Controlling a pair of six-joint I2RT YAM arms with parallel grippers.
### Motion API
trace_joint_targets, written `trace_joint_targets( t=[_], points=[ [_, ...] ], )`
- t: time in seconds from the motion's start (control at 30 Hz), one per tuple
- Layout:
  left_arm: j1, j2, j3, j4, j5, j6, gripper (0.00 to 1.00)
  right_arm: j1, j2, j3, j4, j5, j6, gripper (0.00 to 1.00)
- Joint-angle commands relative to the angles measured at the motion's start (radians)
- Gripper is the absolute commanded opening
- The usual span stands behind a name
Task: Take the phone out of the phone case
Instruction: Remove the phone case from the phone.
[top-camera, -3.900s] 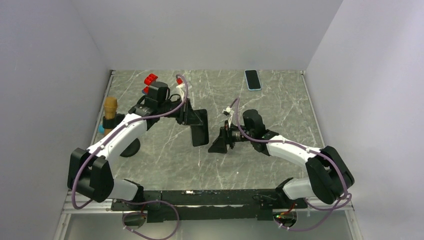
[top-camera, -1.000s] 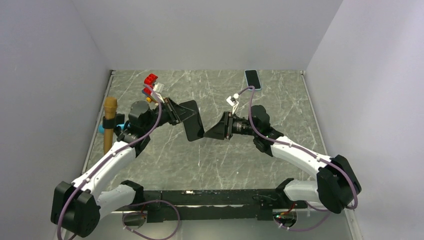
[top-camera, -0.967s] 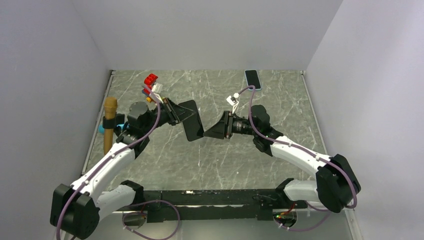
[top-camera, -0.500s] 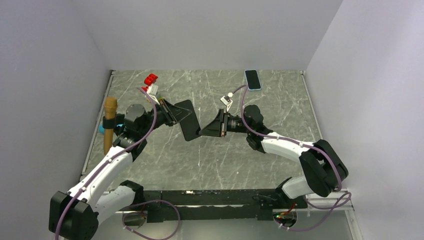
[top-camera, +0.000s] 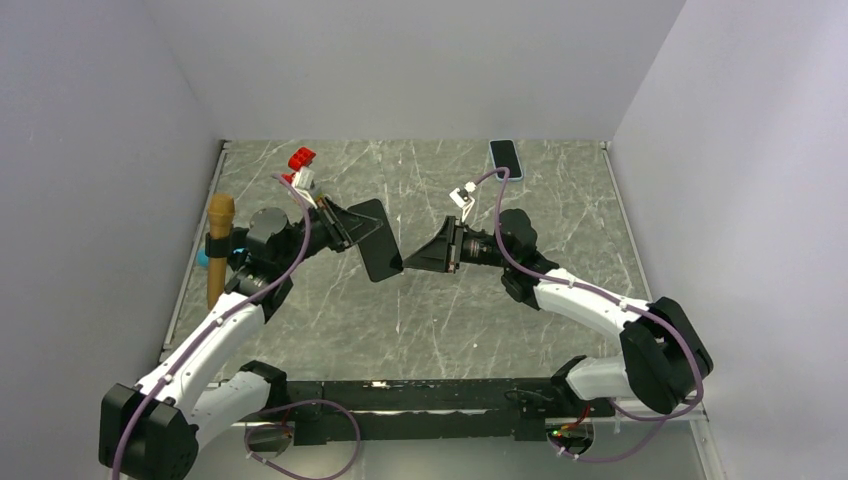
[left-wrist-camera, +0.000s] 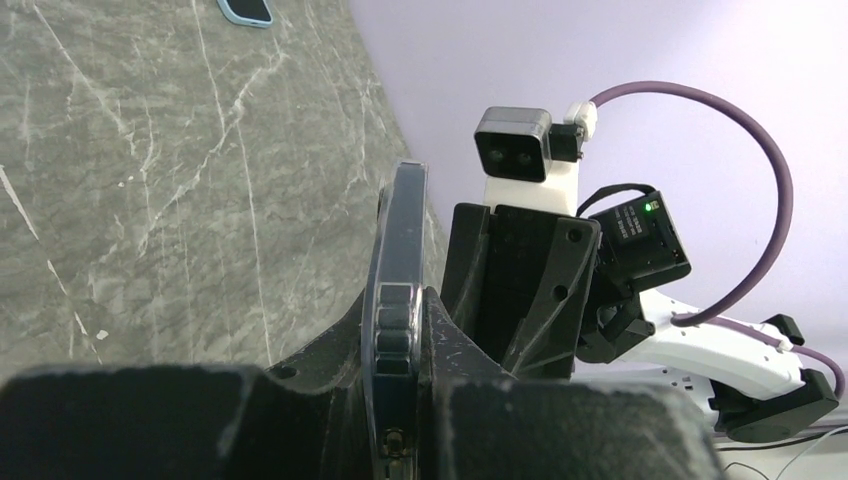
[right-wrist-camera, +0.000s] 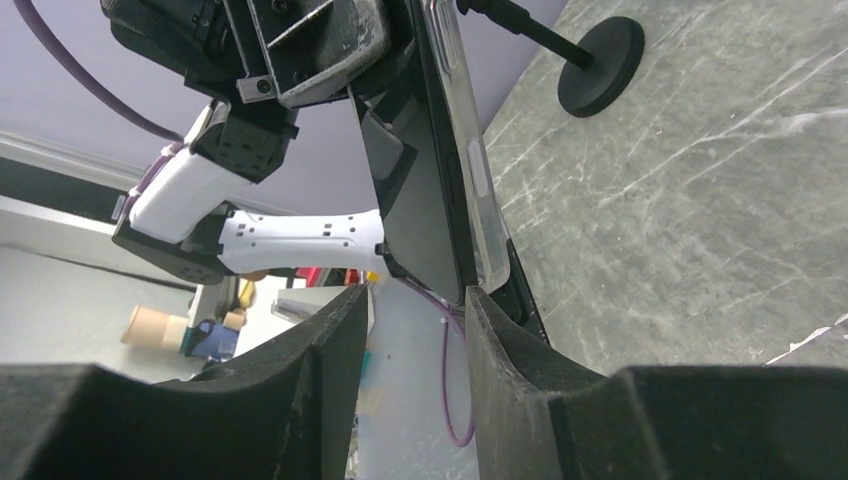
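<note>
A black phone (top-camera: 375, 240) in a clear case is held off the table, my left gripper (top-camera: 338, 228) shut on its upper end. The left wrist view shows the case edge-on (left-wrist-camera: 400, 220), clamped in that gripper (left-wrist-camera: 400, 310). My right gripper (top-camera: 410, 263) faces the phone's lower corner with its jaws open. In the right wrist view the clear case rim (right-wrist-camera: 480, 190) and the dark phone (right-wrist-camera: 420, 210) rise just beyond the right-hand fingertip (right-wrist-camera: 485, 305). Nothing lies inside the right gripper (right-wrist-camera: 415, 300).
A second phone in a light blue case (top-camera: 506, 159) lies at the table's back edge. Red blocks (top-camera: 300, 160) sit at the back left. A brown cylinder (top-camera: 218, 240) stands on a holder by the left wall. A black round base (right-wrist-camera: 600, 65) rests on the marble table.
The left arm drew the phone a little to the left. The right gripper followed to its lower corner, then eased back slightly, its jaws narrowing.
</note>
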Motion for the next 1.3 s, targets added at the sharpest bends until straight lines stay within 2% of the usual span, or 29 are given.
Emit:
trace_joint_targets(
  t=[0.0, 0.33, 0.6, 0.87, 0.93, 1.03, 1.07, 1.13, 1.27],
  points=[
    [0.022, -0.021, 0.021, 0.098, 0.032, -0.043, 0.00, -0.001, -0.027, 0.020, 0.047, -0.017, -0.009, 0.44],
    [0.030, 0.030, -0.011, 0.245, 0.099, -0.137, 0.00, 0.003, 0.028, 0.048, 0.150, -0.044, 0.050, 0.42],
    [0.029, 0.059, -0.023, 0.262, 0.123, -0.146, 0.00, 0.005, 0.076, 0.044, 0.355, -0.075, 0.193, 0.31],
    [-0.052, 0.097, -0.037, 0.302, 0.140, -0.155, 0.00, 0.017, 0.224, 0.136, 0.533, -0.102, 0.299, 0.32],
    [-0.063, 0.093, -0.039, 0.290, 0.145, -0.141, 0.00, 0.017, 0.248, 0.156, 0.551, -0.108, 0.314, 0.28],
    [-0.064, 0.082, -0.029, 0.250, 0.166, -0.094, 0.01, 0.016, 0.272, 0.163, 0.581, -0.118, 0.339, 0.06],
    [-0.060, 0.074, -0.022, 0.223, 0.173, -0.073, 0.10, 0.016, 0.274, 0.159, 0.589, -0.121, 0.348, 0.00],
    [-0.052, 0.040, -0.019, 0.175, 0.172, -0.030, 0.31, 0.011, 0.276, 0.142, 0.612, -0.121, 0.372, 0.00],
    [-0.009, -0.036, -0.051, 0.148, 0.176, 0.024, 0.58, -0.002, 0.290, 0.111, 0.701, -0.128, 0.458, 0.00]
  ],
)
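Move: The phone in its clear case is still gripped by the left hand: its middle lies about 3 cm back and 1 cm right of that hand point, roughly level. From the right hand the phone's middle is some 4 cm ahead and 7 cm left, also level, its near right corner just off those fingertips. The left fingertips are about 7 cm ahead, 8 cm left and 2 cm up. The other phone lies on the table some 38 cm ahead, 23 cm right and 22 cm below. The phone's near right corner is taken between the half-open right fingers, which edge about 3 cm left onto it while rising 2 cm and rolling and turning counter-clockwise some 10 degrees each, then shut and pinch it. The left hand keeps its hold, drifting 2 cm right with a slight roll and clockwise turn, and only at the very end opens its fingers and starts to draw back. ##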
